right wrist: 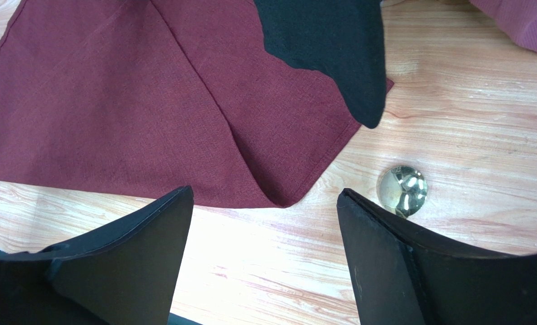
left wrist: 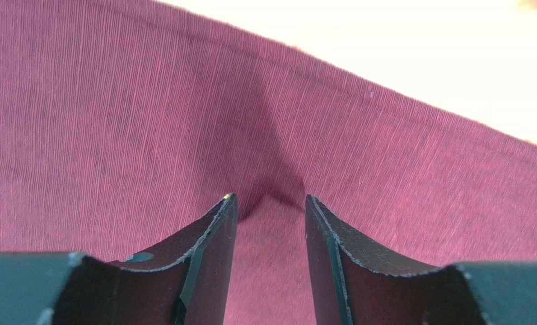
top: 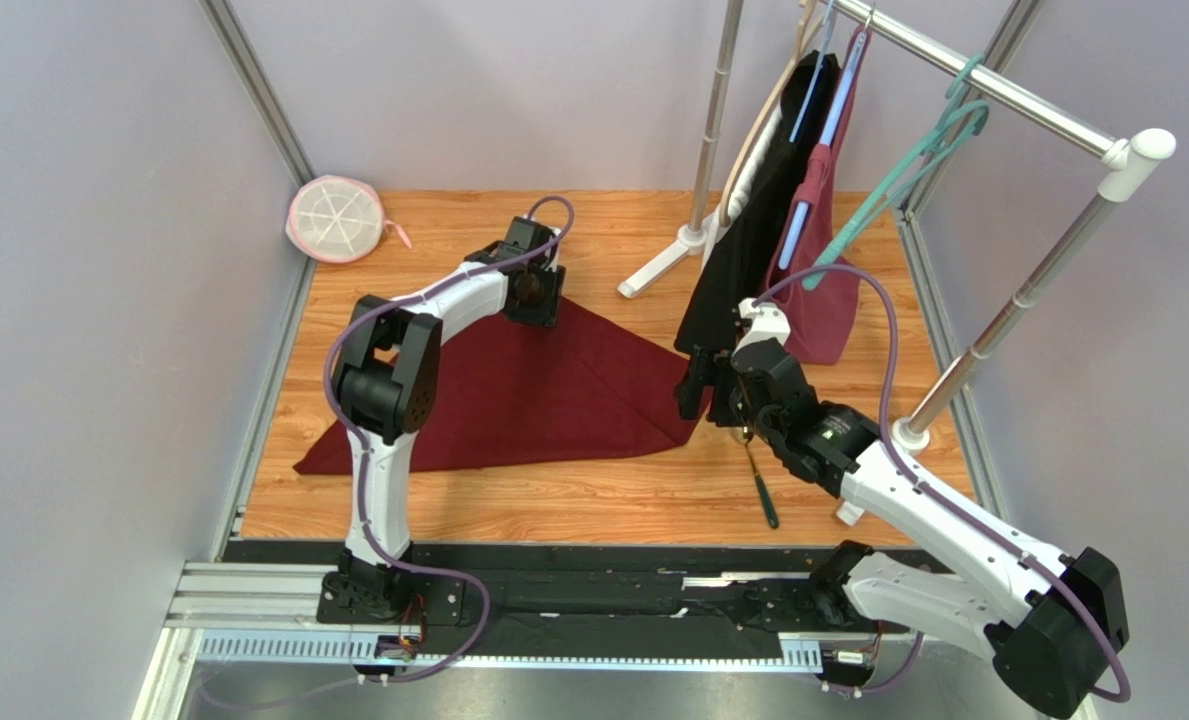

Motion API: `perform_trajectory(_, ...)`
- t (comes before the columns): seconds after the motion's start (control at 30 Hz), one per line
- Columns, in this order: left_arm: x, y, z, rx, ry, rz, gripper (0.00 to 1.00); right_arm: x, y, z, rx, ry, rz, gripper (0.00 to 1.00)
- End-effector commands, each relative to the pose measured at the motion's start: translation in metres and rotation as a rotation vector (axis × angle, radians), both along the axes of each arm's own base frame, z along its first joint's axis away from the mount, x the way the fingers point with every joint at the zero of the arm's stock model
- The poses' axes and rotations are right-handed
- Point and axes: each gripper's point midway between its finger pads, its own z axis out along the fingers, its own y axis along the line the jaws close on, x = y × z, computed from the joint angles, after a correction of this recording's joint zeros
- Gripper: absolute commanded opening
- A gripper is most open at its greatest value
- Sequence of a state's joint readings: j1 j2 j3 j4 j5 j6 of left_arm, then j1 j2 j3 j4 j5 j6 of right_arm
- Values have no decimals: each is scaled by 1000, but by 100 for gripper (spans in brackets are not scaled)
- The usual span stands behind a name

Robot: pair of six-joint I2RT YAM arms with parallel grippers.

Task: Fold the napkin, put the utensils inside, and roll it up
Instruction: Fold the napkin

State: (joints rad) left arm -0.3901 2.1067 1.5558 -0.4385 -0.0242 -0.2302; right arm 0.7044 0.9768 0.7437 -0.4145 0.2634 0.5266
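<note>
The maroon napkin (top: 525,390) lies on the wooden table folded into a triangle. My left gripper (top: 533,300) is at its far apex; in the left wrist view its fingers stand apart over the napkin (left wrist: 115,101). My right gripper (top: 728,398) is open and empty just above the table by the napkin's right corner (right wrist: 284,189). A utensil (top: 761,488) with a dark handle lies on the table beside it. Its golden head (right wrist: 402,191) shows just off my right fingertip (right wrist: 359,210).
A clothes rack (top: 660,270) stands at the back right. A black garment (top: 750,225) and a burgundy bag (top: 826,300) hang from it; the garment's hem (right wrist: 332,47) hangs over the napkin's right corner. A white round mesh item (top: 337,218) lies at the back left.
</note>
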Motion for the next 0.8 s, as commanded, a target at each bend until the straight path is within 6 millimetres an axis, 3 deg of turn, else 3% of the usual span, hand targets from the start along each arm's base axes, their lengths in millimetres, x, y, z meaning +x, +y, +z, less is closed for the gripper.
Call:
perform_trajectory(0.0,17,-6,6,-26,-34,2,49,9,10,25,42,-53,11,82)
perform_trajectory(0.27,14,-2,5,-12,-33,17,38,8,9,22,41,-49,10,82)
perform_trajectory(0.43,12,-2,2,-13,-23,21,22,7,9,20,37,-43,9,82)
perform_trajectory(0.6,10,-1,14,-24,-39,28,0,7,6,19,30,-42,1,82)
perform_trajectory(0.77,10,0,31,-37,-74,38,0,7,6,18,30,-39,-1,82)
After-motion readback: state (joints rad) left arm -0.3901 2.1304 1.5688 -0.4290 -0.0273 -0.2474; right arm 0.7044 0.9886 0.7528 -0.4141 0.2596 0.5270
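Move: The left hand's half-open fingertips are right down at the napkin, with a small wrinkle between them; the spot they will shut on is about 1 cm ahead and 1 cm below. The napkin's far edge passes about 6 cm straight ahead, its right corner lies some 20 cm right and 18 cm back, and the rack's white foot stands about 17 cm right and 8 cm ahead. From the right hand that spot is roughly 19 cm ahead, 21 cm left and 12 cm lower. The left hand eases only about half a centimetre forward and down onto the napkin, fingers still slanting forward and down, and then holds its place there without turning. Staying low and some 6 cm short of the far edge, it shuts its fingers from half open to fully closed, bringing both tips together on the wrinkle so that they pinch the cloth. ##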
